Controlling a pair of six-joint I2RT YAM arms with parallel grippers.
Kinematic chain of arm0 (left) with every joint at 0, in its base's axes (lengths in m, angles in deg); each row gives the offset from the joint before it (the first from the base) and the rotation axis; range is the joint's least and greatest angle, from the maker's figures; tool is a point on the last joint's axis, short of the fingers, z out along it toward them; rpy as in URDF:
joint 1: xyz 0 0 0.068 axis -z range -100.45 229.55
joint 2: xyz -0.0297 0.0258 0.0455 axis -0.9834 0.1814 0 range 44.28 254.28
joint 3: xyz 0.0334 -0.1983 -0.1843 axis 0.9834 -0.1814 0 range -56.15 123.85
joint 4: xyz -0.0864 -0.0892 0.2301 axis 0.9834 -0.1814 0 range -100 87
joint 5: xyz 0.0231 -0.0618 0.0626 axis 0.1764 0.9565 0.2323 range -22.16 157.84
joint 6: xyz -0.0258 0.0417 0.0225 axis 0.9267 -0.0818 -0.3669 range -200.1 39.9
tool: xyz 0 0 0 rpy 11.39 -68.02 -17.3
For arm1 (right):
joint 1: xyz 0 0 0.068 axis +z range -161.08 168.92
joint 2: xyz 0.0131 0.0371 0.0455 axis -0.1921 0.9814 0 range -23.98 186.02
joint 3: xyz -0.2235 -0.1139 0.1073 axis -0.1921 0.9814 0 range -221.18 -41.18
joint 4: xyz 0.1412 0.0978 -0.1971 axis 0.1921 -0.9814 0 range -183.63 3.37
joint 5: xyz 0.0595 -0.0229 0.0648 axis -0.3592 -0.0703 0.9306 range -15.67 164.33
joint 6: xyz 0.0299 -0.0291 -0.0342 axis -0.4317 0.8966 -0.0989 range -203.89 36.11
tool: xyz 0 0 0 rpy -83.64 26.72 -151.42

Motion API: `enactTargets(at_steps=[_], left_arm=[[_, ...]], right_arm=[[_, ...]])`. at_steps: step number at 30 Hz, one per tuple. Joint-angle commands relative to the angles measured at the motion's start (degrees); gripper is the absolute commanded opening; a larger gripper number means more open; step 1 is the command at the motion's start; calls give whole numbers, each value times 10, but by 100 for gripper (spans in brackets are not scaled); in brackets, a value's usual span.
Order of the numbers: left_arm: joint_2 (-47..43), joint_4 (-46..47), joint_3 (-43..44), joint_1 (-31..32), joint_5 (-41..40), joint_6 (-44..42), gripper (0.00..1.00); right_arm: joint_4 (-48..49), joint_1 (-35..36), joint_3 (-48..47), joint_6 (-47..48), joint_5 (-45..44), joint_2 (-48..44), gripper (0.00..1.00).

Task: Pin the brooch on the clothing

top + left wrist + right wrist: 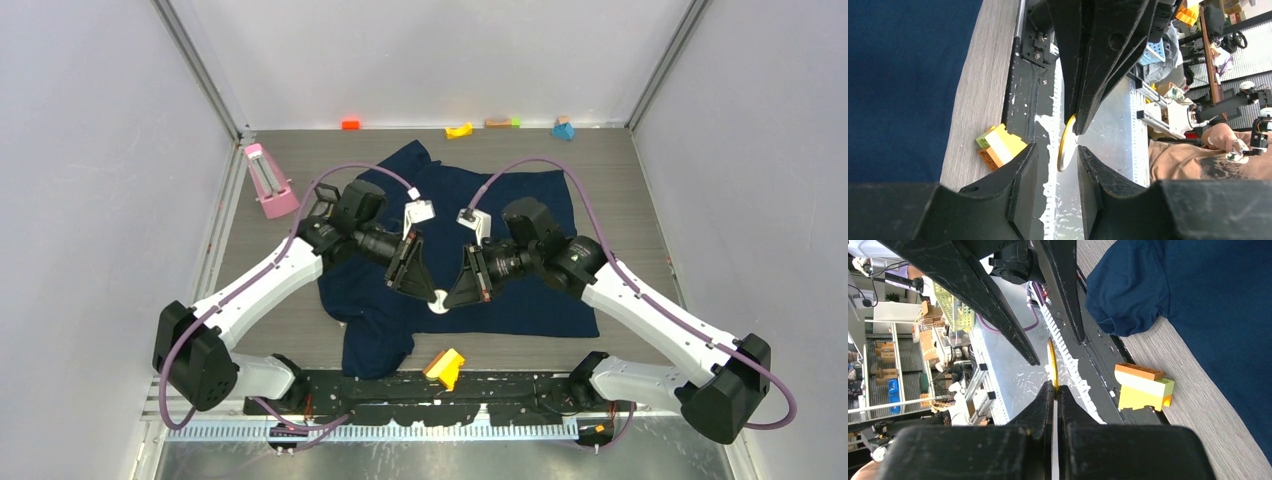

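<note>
The clothing [540,305] is a dark navy T-shirt lying spread out mid-table, also seen in the left wrist view [898,75] and right wrist view [1208,300]. The brooch [438,304] hangs above the shirt's near hem, where both grippers meet. My right gripper [1055,388] is shut on its edge; the brooch [1051,362] shows edge-on as a thin yellow rim. My left gripper [1057,148] straddles the brooch [1066,145]. Its jaws are partly closed, with a gap on one side and the other finger [1098,175] close to the disc.
A yellow, white and orange block [444,367] lies near the front rail [520,385], just below the grippers. A pink stand [268,182] sits at the left. Small blocks line the back wall: orange [350,124], yellow [459,130], blue [563,128].
</note>
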Motion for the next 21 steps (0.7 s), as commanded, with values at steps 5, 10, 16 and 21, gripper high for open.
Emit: enactTargets(at_steps=[5,10,16,21], left_arm=[[13,-21,24,17,26,-15,37],[22,-27,27,31,28,-19,3],[-3,-9,24,32,12,-16,0],[-53,81,-5,29,-27,30,0]], right_arm=[[7,4,-23,9,-4,-19,1],[5,4,-28,12,-7,-20,1],[25,4,-18,11,-61,-70,44],[81,3,5,-10,-123,-145,81]])
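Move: The brooch, gripped in my closed right fingertips, is about 2 cm right of my left hand, about 1 cm back and 1 cm lower, right off its part-open fingers. From my right hand the brooch middle is some 2 cm left, level front to back and about 1 cm below. From the left hand, the toy blocks sit roughly 12 cm back, 2 cm right and 22 cm below; the clothing's middle lies some 11 cm ahead, 5 cm right, 22 cm below. I ease my left hand about 1.5 cm back, sinking just under 1 cm and edging right, so the brooch comes between its fingers, then pinch them shut on it. Only then do I open my right fingers wide, let go and draw that hand up about 3 cm and some to its right, tilting it roughly 10 degrees, while my left hand keeps its grip and rises slightly. ##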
